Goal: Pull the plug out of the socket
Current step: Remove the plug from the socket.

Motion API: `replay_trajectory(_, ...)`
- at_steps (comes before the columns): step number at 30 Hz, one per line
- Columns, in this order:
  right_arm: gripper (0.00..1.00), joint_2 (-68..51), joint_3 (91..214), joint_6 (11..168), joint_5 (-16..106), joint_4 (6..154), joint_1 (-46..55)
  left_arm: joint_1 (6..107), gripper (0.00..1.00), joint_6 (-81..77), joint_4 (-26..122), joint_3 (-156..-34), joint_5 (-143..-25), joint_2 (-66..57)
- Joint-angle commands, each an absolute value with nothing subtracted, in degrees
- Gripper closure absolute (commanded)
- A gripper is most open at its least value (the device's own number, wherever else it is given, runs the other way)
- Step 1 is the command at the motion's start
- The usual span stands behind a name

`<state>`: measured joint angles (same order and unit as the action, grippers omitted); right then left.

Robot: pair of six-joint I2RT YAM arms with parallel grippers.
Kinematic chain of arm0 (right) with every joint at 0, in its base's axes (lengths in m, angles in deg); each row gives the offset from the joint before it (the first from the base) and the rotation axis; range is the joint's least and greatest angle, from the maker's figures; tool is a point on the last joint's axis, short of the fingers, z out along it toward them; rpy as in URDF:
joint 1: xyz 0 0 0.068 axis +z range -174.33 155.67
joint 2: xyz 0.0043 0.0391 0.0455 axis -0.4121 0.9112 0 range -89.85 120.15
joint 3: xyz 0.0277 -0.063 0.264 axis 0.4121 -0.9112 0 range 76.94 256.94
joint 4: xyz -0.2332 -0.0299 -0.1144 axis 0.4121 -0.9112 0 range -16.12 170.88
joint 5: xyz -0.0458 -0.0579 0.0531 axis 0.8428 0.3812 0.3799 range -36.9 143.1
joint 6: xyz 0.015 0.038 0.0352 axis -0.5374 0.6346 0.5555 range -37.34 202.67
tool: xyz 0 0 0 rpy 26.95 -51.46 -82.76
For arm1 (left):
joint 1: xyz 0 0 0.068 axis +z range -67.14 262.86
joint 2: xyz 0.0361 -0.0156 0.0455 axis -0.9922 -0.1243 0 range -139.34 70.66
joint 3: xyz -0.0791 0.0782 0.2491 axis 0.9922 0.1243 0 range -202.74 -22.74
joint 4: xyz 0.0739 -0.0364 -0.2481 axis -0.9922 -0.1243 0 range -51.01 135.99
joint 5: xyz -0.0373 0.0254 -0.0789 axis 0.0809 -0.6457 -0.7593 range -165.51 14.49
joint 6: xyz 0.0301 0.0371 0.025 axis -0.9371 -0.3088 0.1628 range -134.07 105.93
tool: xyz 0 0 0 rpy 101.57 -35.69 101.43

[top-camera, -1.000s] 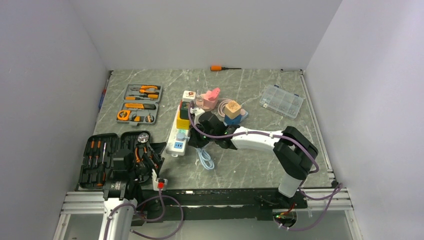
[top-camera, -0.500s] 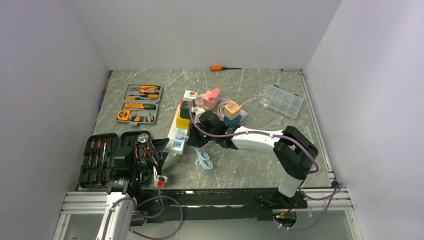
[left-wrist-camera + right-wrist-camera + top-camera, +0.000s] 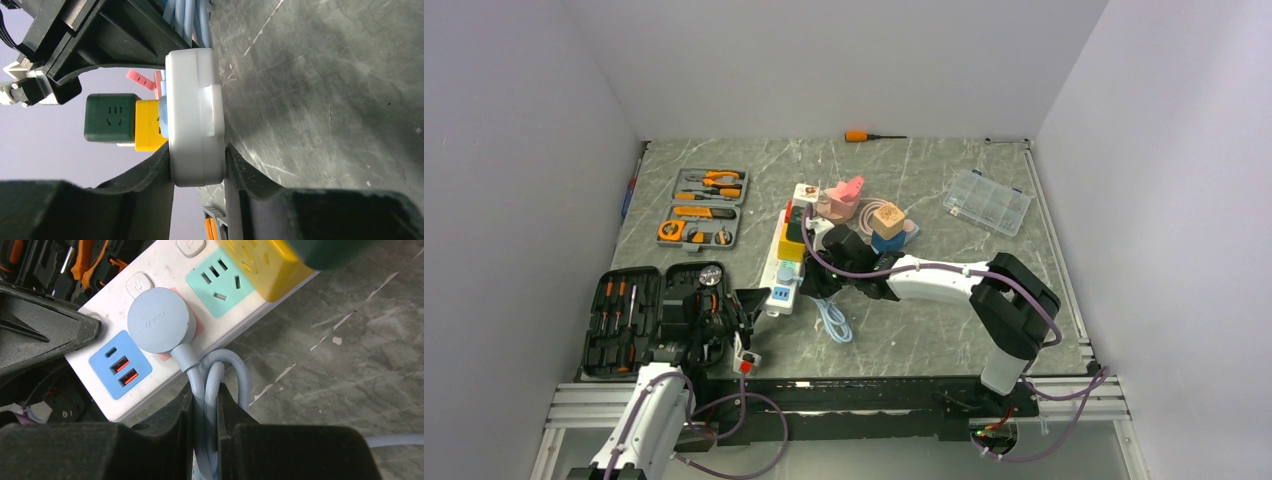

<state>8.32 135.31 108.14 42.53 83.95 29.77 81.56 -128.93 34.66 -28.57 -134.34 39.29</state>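
Observation:
The socket [image 3: 786, 252] is a long white power strip lying lengthwise mid-table, with a blue USB panel [image 3: 120, 365] at its near end. A round grey-blue plug [image 3: 157, 326] sits in the outlet beside that panel, and its cable [image 3: 197, 371] loops toward me. My right gripper [image 3: 205, 400] is shut on the doubled cable just below the plug. My left gripper [image 3: 197, 160] is shut on the near end of the socket [image 3: 192, 115], one finger above and one below. A yellow cube adapter [image 3: 147, 125] and a green one [image 3: 110, 117] are plugged in farther along.
An open black tool case [image 3: 624, 315] lies under my left arm, and a grey tool case [image 3: 709, 207] sits behind it. Pink items [image 3: 844, 195] and a wooden cube [image 3: 887, 218] crowd the socket's far end. A clear organizer box [image 3: 987, 201] is at right, a screwdriver [image 3: 864, 136] at the back.
My left gripper has moved forward to the socket's near end and closed on it. The right gripper has stayed shut on the cable.

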Motion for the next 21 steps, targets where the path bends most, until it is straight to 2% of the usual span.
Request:
replay_trajectory(1, 1.00, 4.99, 137.26, 107.84, 39.92, 90.57, 31.70, 79.33, 0.68, -130.67, 39.92, -30.16, -136.35, 38.47)
replay_trajectory(3, 0.95, 5.32, 137.31, 106.67, 41.49, 88.95, 32.52, 78.43, 0.74, -128.98, 41.68, -30.17, -135.58, 38.33)
replay_trajectory(6, 0.72, 4.82, 135.60, 105.28, 44.36, 87.36, 33.25, 77.62, 0.84, -126.04, 43.57, -30.44, -134.08, 38.34)
replay_trajectory(8, 0.49, 3.51, 133.48, 104.63, 47.34, 86.73, 33.77, 77.42, 0.90, -123.97, 43.77, -30.89, -132.89, 38.62)
replay_trajectory(12, 0.27, 0.31, 130.39, 101.86, 56.29, 84.23, 35.85, 77.24, 0.98, -121.84, 42.04, -31.86, -131.27, 39.30)
replay_trajectory(15, 0.22, -1.45, 130.69, 98.90, 63.26, 82.04, 37.88, 77.24, 1.00, -120.91, 42.38, -31.64, -130.74, 39.82)
replay_trajectory(21, 0.23, 0.72, 135.37, 90.20, 74.56, 82.01, 40.26, 77.15, 1.00, -121.03, 39.40, -32.37, -130.16, 40.83)
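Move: The plug, still in the power strip's near part, lies about 5 cm to the left of the right hand and 2 cm ahead, roughly level; that hand already pinches its cord. The yellow block stands some 7 cm beyond the plug; the blue USB panel is about 6 cm left and 2 cm back from the hand. From the left hand, clamping the strip's near end, the plug is about 5 cm right and 4 cm ahead, 3 cm up. Right fingers open off the cord, backing 2 cm and right 2 cm, tilting some 20 degrees; left keeps its clamp. ##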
